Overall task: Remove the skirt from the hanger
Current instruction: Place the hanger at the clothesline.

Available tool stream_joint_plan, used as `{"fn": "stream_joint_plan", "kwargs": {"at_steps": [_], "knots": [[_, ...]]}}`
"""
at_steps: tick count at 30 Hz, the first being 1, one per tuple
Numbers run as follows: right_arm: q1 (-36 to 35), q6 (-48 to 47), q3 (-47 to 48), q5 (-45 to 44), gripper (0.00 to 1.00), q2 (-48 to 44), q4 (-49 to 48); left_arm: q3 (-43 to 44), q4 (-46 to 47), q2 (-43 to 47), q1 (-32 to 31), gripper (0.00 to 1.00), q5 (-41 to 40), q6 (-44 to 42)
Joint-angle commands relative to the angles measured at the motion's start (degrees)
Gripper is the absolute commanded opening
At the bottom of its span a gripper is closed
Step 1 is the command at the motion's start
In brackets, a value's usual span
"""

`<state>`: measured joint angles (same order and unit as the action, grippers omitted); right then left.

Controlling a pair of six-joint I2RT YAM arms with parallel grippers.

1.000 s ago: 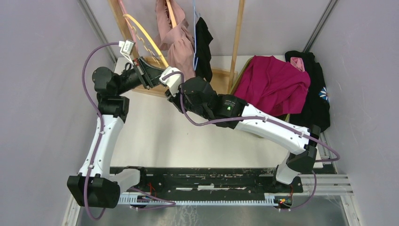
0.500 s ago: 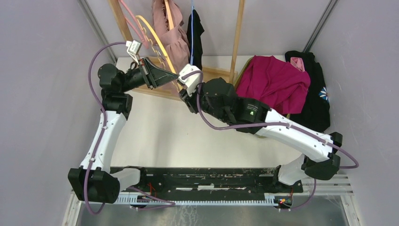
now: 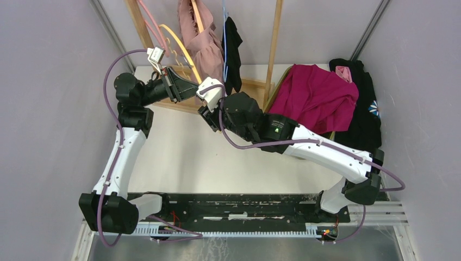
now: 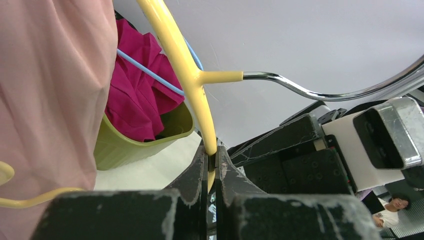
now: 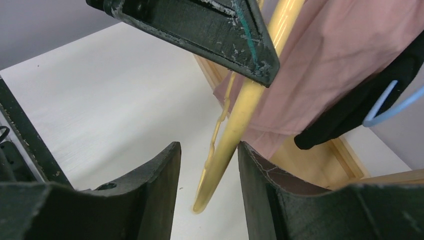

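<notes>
The pink skirt [image 3: 204, 43] hangs at the wooden rack, against the far part of the yellow hanger [image 3: 184, 48]. My left gripper [image 3: 187, 87] is shut on the hanger's yellow bar [image 4: 197, 95], just below its chrome hook [image 4: 310, 93]; the skirt [image 4: 50, 90] fills the left of that view. My right gripper [image 5: 210, 165] stands open right under the left one. The hanger's lower arm [image 5: 245, 115] passes between its fingers [image 5: 150, 185] without being pinched. The skirt [image 5: 330, 60] hangs just behind.
A black garment [image 5: 360, 105] on a blue wire hanger [image 5: 387, 105] hangs next to the skirt. A green basket [image 4: 145, 142] holds magenta cloth [image 3: 315, 95], with dark clothes [image 3: 364, 109] to its right. The rack's wooden frame [image 3: 274, 49] stands at the back.
My right gripper's jaws have spread wider, and the right arm swung right, then back left under the hanger. The left gripper lowered slightly with the hanger; the skirt swayed.
</notes>
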<state>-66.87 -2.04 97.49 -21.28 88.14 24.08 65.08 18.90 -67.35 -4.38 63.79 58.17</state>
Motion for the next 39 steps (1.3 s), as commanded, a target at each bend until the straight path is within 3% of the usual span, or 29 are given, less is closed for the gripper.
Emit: {"fn": "stream_joint_plan", "kwargs": {"at_steps": [1,4,6,10,11,20,22,25,28,30,32,37,39], "knots": [[-0.01,-0.94,2.05,-1.22,0.52,0.13,-3.03,2.6,2.02,1.29,-0.27,0.03,1.43,-1.05],[-0.02,-1.52,2.14,-2.97,0.52,1.18,-3.48,2.47,2.02,1.86,-0.29,0.03,1.58,-0.82],[-0.04,-1.56,2.66,-3.71,0.46,2.07,-3.55,2.34,2.02,2.72,-0.44,0.03,1.52,-0.73],[0.07,-1.56,4.59,-5.24,0.07,4.23,-1.68,2.57,2.02,3.79,-0.43,0.03,1.81,-0.34],[0.07,-1.67,4.44,-5.12,0.02,4.34,-1.68,2.67,2.02,4.17,-0.38,0.03,1.9,-0.25],[0.21,-1.58,1.16,-2.84,0.01,2.57,-4.12,0.4,2.02,7.8,-0.67,0.03,3.34,-0.48],[0.23,-2.1,1.8,-3.54,0.01,2.75,-3.63,-2.13,1.42,10.27,-1.23,0.13,3.57,-2.02],[0.48,-2.17,2.63,-3.0,0.01,2.98,-3.07,-4.92,-6.5,14.84,-1.53,0.3,1.96,-9.81],[0.55,-1.96,3.35,-2.98,0.01,3.22,-2.83,-1.7,-28.75,16.38,-1.53,0.34,-4.42,-28.36],[0.6,-1.59,3.26,-3.19,0.01,2.84,-2.97,0.38,-37.21,16.13,-1.57,0.4,-10.52,-36.41],[0.59,-1.33,3.03,-3.69,0.01,2.42,-2.93,0.03,-39.33,16.49,-1.56,0.43,-14.7,-39.87],[0.96,-1.96,1.77,-5.24,0.01,1.75,-3.57,-4.97,-32.77,21.68,-1.51,0.48,-18.51,-40.41],[1.12,-1.85,1.7,-5.07,0.01,1.68,-3.76,-5.32,-34.11,21.93,-1.59,0.48,-21.05,-42.16]]}}
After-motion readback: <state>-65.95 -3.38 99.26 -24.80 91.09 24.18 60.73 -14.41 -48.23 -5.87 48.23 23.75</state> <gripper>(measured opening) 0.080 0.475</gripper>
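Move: Lying loosely between the right hand's open fingers, the hanger's lower end is only about 1 cm ahead of that hand; from the left hand, still pinching the tube farther up, it is some 2 cm back and 4 cm below. The pink dress hangs about 18 cm ahead of the right hand and 1 cm right, the black garment 18 cm ahead and 10 cm right, both near its height. The skirt, in the bin, is roughly 40 cm right, 14 cm ahead, 18 cm below. Closing on the lower end of the yellow hanger while easing about 2 cm forward, the right hand takes the tube in a pinch and keeps it nearly in place. The left, first edging back and up a centimetre or so, then opens about halfway, lets go and draws clear some 4 cm back, dropping nearly 6 cm, as its fingers tip down and swing counter-clockwise, roughly 25 degrees in all. ##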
